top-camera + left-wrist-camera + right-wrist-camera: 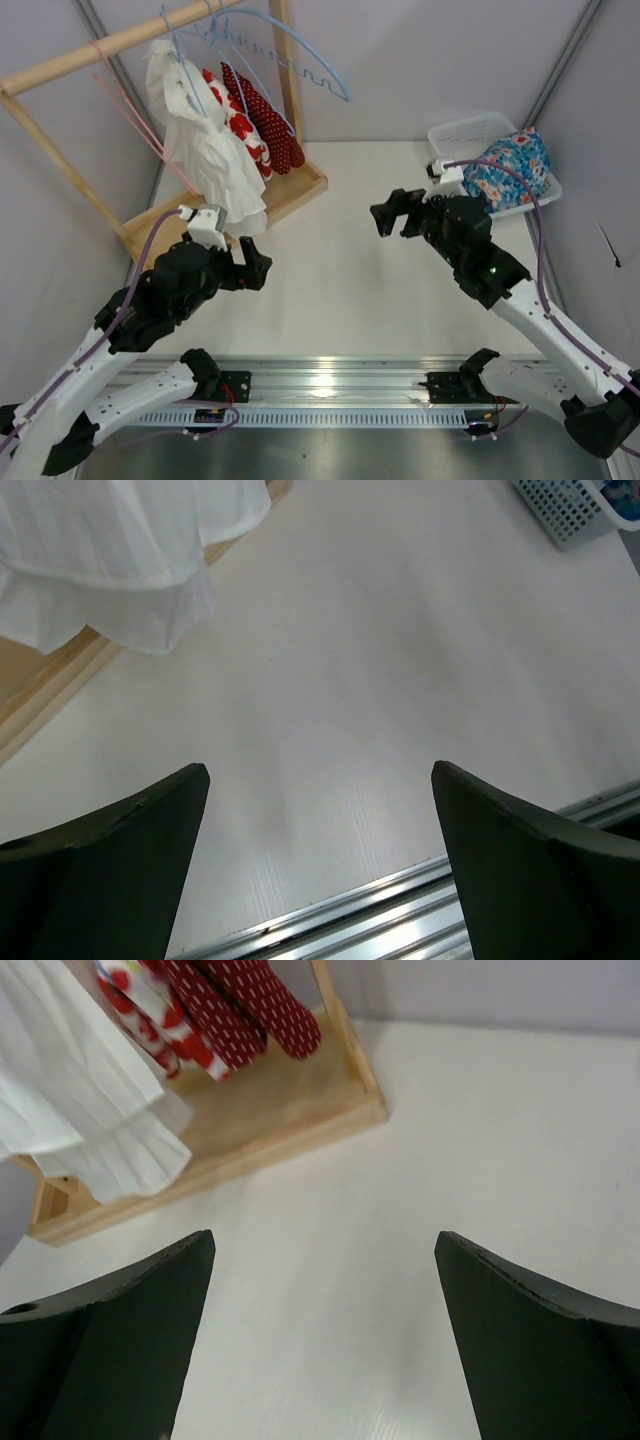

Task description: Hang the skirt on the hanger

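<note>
The dark red dotted skirt (268,125) hangs from the wooden rack at the back left, and its lower end shows in the right wrist view (255,1005). A thin pale-blue hanger (262,100) slants across the skirt's top; how the skirt sits on it I cannot tell. My left gripper (262,268) hovers over the table in front of the rack, open and holding nothing (320,780). My right gripper (392,215) is at mid-table, right of the skirt and apart from it, open and holding nothing (325,1245).
White cloth (205,140) and a red-blotched cloth (238,120) hang left of the skirt. A bigger blue hanger with a wavy bar (315,65) is on the rail. The rack's wooden base (300,190) lies below. A white basket (470,130) holds a blue floral garment (510,165).
</note>
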Tool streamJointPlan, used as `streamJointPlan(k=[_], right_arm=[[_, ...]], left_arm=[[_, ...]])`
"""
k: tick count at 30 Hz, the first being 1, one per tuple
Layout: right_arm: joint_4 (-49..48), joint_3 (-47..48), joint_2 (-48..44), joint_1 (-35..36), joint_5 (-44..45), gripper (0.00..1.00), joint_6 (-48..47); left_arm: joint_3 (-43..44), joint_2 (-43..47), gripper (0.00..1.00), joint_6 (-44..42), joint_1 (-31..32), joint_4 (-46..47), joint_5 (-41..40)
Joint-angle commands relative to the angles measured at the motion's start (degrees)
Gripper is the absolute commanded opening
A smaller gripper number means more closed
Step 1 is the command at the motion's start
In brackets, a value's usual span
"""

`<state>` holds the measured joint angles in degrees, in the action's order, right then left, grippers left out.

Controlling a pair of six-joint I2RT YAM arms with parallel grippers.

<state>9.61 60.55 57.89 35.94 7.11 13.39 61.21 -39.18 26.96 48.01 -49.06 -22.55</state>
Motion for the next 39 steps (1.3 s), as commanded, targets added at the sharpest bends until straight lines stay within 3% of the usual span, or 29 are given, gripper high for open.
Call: streamJointPlan(k=[1,6,13,21,25,39], right_arm=[[1.9,-6.57,-5.04,0.09,3.26,0.99,7.26],[2.08,-15.89,-12.0,0.71,6.85,0.99,13.05],[2.88,-22.66,-17.1,1.23,9.23,0.99,13.77],[-3.19,-31.19,-25.45,2.02,9.76,0.99,13.95],[-4.77,-34.62,-28.35,2.29,9.58,0.99,14.56],[-6.44,-32.43,-24.49,2.99,10.72,0.99,14.21]], left_arm=[[-1.7,-0.72,1.0,-0.24,-3.79,10.2,7.15],[-4.78,-1.25,0.99,-1.29,-12.66,14.95,17.86],[-12.95,6.03,0.99,-3.49,-24.53,15.93,22.11],[-23.14,20.36,1.0,2.04,-24.98,16.63,20.79],[-24.12,25.46,1.0,2.93,-24.98,16.71,18.15],[-24.3,22.3,1.0,1.6,-24.98,17.33,18.77]])
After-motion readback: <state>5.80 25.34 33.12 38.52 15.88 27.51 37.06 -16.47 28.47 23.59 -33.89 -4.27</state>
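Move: The skirt, already on its hanger on the rail, lies from the right hand about 23 cm ahead and 27 cm to the left at much the same height; the basket with the blue floral cloth stands some 25 cm ahead, 26 cm right and 28 cm below. From the left hand the skirt is about 35 cm ahead, 3 cm right and slightly higher, the white dress roughly 27 cm ahead and 8 cm left. Empty and wide open, the right hand keeps withdrawing from the hung skirt, sinking some 15 cm over bare table while drawing back and to its right, quickly at first, tipping down and turning slightly clockwise. The left, also open, swings forward about 4 cm, then back as far, ending some 5 cm lower and 4 cm left, rolled left side down. ##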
